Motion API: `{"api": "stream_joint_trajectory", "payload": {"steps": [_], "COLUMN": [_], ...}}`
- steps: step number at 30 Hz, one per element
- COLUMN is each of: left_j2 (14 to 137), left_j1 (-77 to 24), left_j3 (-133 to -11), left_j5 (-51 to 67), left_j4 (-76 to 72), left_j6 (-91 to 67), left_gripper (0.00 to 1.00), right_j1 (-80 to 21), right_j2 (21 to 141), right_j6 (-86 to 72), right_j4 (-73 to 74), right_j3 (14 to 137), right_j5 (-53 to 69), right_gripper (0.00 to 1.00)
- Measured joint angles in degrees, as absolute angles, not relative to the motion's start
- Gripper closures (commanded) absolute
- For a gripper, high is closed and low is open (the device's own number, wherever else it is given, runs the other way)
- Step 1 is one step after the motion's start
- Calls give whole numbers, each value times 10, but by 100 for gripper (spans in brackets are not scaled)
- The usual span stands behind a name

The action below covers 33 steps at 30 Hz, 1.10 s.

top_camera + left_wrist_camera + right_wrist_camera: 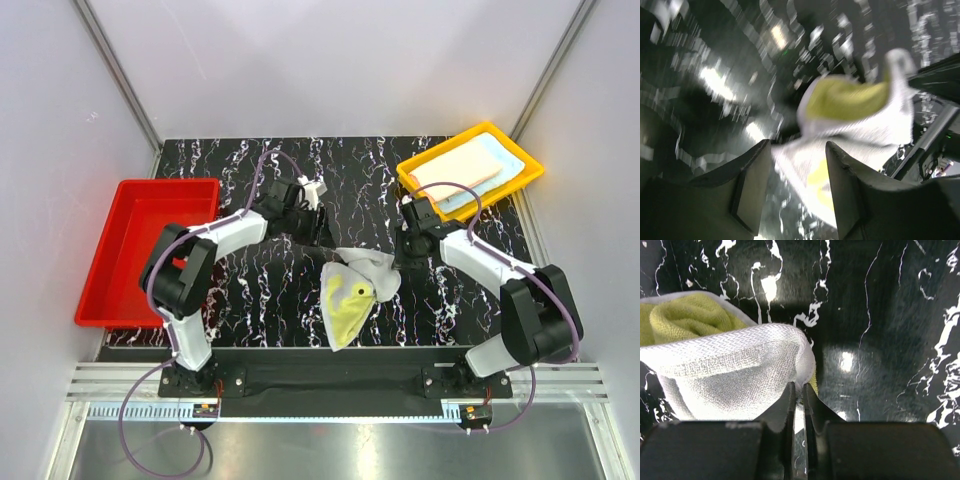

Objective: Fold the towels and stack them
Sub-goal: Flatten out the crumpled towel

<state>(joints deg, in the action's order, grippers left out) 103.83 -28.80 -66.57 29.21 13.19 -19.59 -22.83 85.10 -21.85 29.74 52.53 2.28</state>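
A yellow-green towel [352, 292] with a white woven back hangs crumpled over the middle of the black marbled table. My right gripper [402, 258] is shut on its upper right corner. The right wrist view shows the jaws [798, 388] pinching the white hem, with the towel [725, 367] bulging to their left. My left gripper [318, 230] stands open just up and left of the towel, apart from it. In the blurred left wrist view nothing lies between its fingers [797, 167], and the towel [855, 112] hangs beyond them. Folded peach [455, 168] and light blue [498, 160] towels lie stacked in the yellow tray.
The yellow tray [530, 172] sits at the back right corner, close behind my right arm. A red tray [110, 250] stands at the left edge beside my left arm. Grey walls enclose the table on three sides.
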Motion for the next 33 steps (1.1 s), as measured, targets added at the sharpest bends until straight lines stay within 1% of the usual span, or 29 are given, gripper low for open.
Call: {"api": "stream_joint_trajectory", "payload": {"steps": [5, 9, 14, 18, 24, 25, 27, 30, 31, 32, 33], "left_j2": [1077, 1109, 1126, 1128, 1134, 1140, 1155, 1172, 1174, 1175, 1175], "left_j1": [-286, -286, -286, -286, -286, -286, -286, -286, -286, -286, -286], "left_j3": [-690, -715, -738, -753, -755, -760, -770, -774, -774, -774, -775], "left_j5": [361, 400, 421, 435, 447, 448, 449, 448, 448, 448, 448], "left_j4": [79, 77, 106, 138, 170, 175, 180, 183, 185, 186, 186], "left_j6": [-165, -124, -77, -44, -13, -9, -2, 2, 2, 3, 3], "left_gripper": [47, 47, 46, 44, 45, 48, 49, 60, 64, 77, 83], "right_j1": [-216, -188, -150, -140, -130, -128, -125, -124, -123, -123, -123], "right_j2": [868, 900, 942, 961, 981, 985, 991, 995, 995, 995, 996], "right_j6": [-204, -190, -186, -181, -175, -174, -173, -173, -173, -173, -173], "right_j4": [282, 268, 249, 246, 238, 236, 236, 236, 236, 235, 235], "right_j3": [525, 526, 533, 549, 571, 573, 574, 576, 577, 578, 578], "right_j5": [31, 53, 81, 96, 117, 118, 121, 127, 129, 131, 131], "right_gripper": [100, 100, 100, 100, 100, 100, 100, 100, 100, 100, 100]}}
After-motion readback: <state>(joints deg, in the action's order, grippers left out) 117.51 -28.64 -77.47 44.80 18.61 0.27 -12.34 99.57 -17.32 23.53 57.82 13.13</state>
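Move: The free top-left corner of the crumpled towel lies about 3 cm to the right of my open left hand, roughly 1 cm nearer the base and 4 cm below. The main heap of the towel is some 15 cm back and 6 cm to the right of that hand. My right hand already pinches the other top corner; it is headed for bare table about 5 cm ahead, 2 cm right and 5 cm below. The yellow bin stands some 22 cm ahead and 15 cm right of this hand. My left hand shifts about 3 cm to the right over the towel's free corner, fingers open, turning some 20 degrees clockwise, then sinks about 3 cm and begins closing around the towel's edge. Meanwhile my right hand keeps its pinch and takes its corner down about 4 cm and forward about 5 cm, edging slightly right. ##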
